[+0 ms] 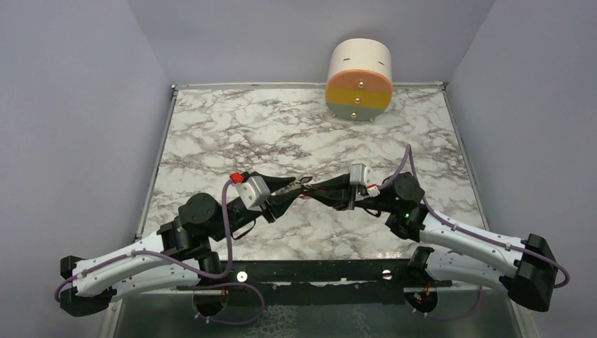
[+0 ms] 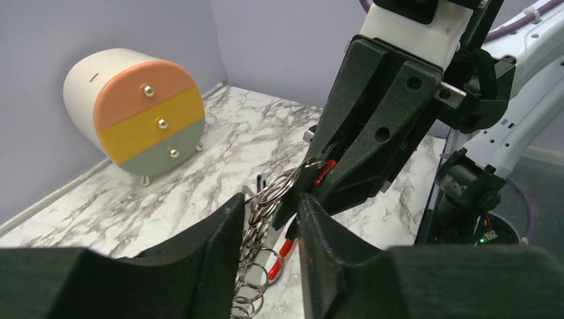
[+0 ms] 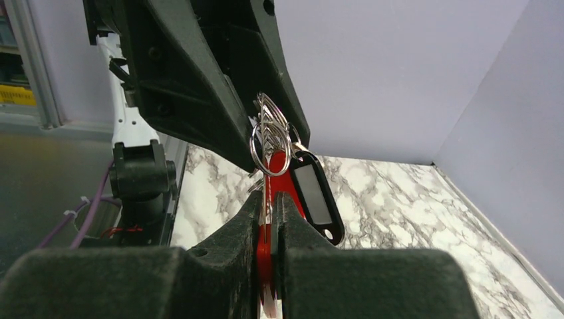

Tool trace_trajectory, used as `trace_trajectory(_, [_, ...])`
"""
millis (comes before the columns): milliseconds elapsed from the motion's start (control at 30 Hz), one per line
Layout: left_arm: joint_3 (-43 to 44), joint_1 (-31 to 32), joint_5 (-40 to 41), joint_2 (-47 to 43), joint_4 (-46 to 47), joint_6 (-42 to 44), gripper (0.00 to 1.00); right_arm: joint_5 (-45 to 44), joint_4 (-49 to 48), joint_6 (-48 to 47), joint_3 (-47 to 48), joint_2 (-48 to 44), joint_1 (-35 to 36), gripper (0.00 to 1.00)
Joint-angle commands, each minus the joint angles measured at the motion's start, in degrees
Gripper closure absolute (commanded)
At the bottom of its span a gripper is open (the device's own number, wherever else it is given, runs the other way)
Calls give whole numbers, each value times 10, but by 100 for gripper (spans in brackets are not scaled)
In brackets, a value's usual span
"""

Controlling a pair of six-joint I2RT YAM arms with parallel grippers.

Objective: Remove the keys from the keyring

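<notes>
The keyring (image 1: pixel 306 182) hangs in mid-air above the marble table (image 1: pixel 232 127), between both grippers. My right gripper (image 3: pixel 269 199) is shut on its red clip (image 3: pixel 276 174), with a thin metal strip pressed in beside it. Silver rings (image 3: pixel 269 138) bunch just past those fingertips. Of the keys, I see a dark-headed one (image 3: pixel 314 193) with a pale window dangling from the rings. My left gripper (image 2: pixel 269 206) is open, its fingers either side of the silver ring chain (image 2: pixel 256 242). The chain rests against the left finger's inner face. The right gripper's fingers (image 2: pixel 372 133) come in from the right.
A round white drawer cabinet (image 1: pixel 359 70) with pink, yellow and grey-green fronts stands at the back of the table, near the right. Lilac walls close in three sides. The arms' bases sit along the black near edge (image 1: pixel 317 271).
</notes>
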State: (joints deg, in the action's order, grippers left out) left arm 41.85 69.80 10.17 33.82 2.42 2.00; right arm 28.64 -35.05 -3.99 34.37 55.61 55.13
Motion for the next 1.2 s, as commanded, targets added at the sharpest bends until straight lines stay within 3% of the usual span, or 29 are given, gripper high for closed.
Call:
trace_trajectory(0, [-3, -2, -43, 0, 20, 0, 70, 16, -45, 5, 24, -5, 3, 98])
trace_trajectory(300, [-17, -2, -42, -6, 48, 2, 97, 25, -57, 7, 26, 8, 3, 98])
trace_trajectory(400, [-25, -3, -50, 0, 71, 2, 97, 26, -65, 10, 22, 12, 4, 98])
trace_trajectory(467, [-30, -3, -58, 10, 89, 2, 90, 28, -69, 13, 22, 17, 3, 98])
trace_trajectory(533, [-31, -2, -65, 23, 102, 3, 88, 35, -69, 14, 26, 23, 3, 98])
trace_trajectory(633, [-33, -3, -72, 37, 117, 19, 100, 45, -57, 8, 32, 30, 3, 98])
trace_trajectory(800, [-28, -5, -59, 38, 106, 42, 100, 5, 18, -15, 46, 25, 3, 96])
trace_trajectory(867, [-25, -6, -58, 37, 94, 51, 100, -12, 34, -24, 44, 15, 3, 92])
trace_trajectory(1033, [-13, -8, -38, 32, 58, 72, 100, -76, 75, -52, 43, -5, 3, 69])
trace_trajectory(1167, [-21, -7, -23, 34, 45, 73, 100, -125, 97, -52, 37, -13, 3, 67])
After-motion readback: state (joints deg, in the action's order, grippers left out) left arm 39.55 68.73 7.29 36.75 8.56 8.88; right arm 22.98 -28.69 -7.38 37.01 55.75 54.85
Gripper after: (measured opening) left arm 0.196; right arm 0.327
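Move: The keyring's coiled rings stand right at my left fingertips, about 2 cm to the right and 1 cm below my left hand. The black tag hangs some 2 cm ahead of the left hand and 2 cm right. My right hand still pinches the red-and-silver piece between its tips; from it the rings are about 3 cm left and 1 cm up, and the black tag about 2 cm ahead and 2 cm left. I close my half-open left fingers on the coiled rings and keep them shut while both hands ease up 1 to 2 cm, the left tipping by some 5 to 10 degrees. Then both sink about 2 cm, the left also edging right; the right goes forward, about 2 cm overall, opening its fingers to let the red-and-silver piece out of their pinch. ##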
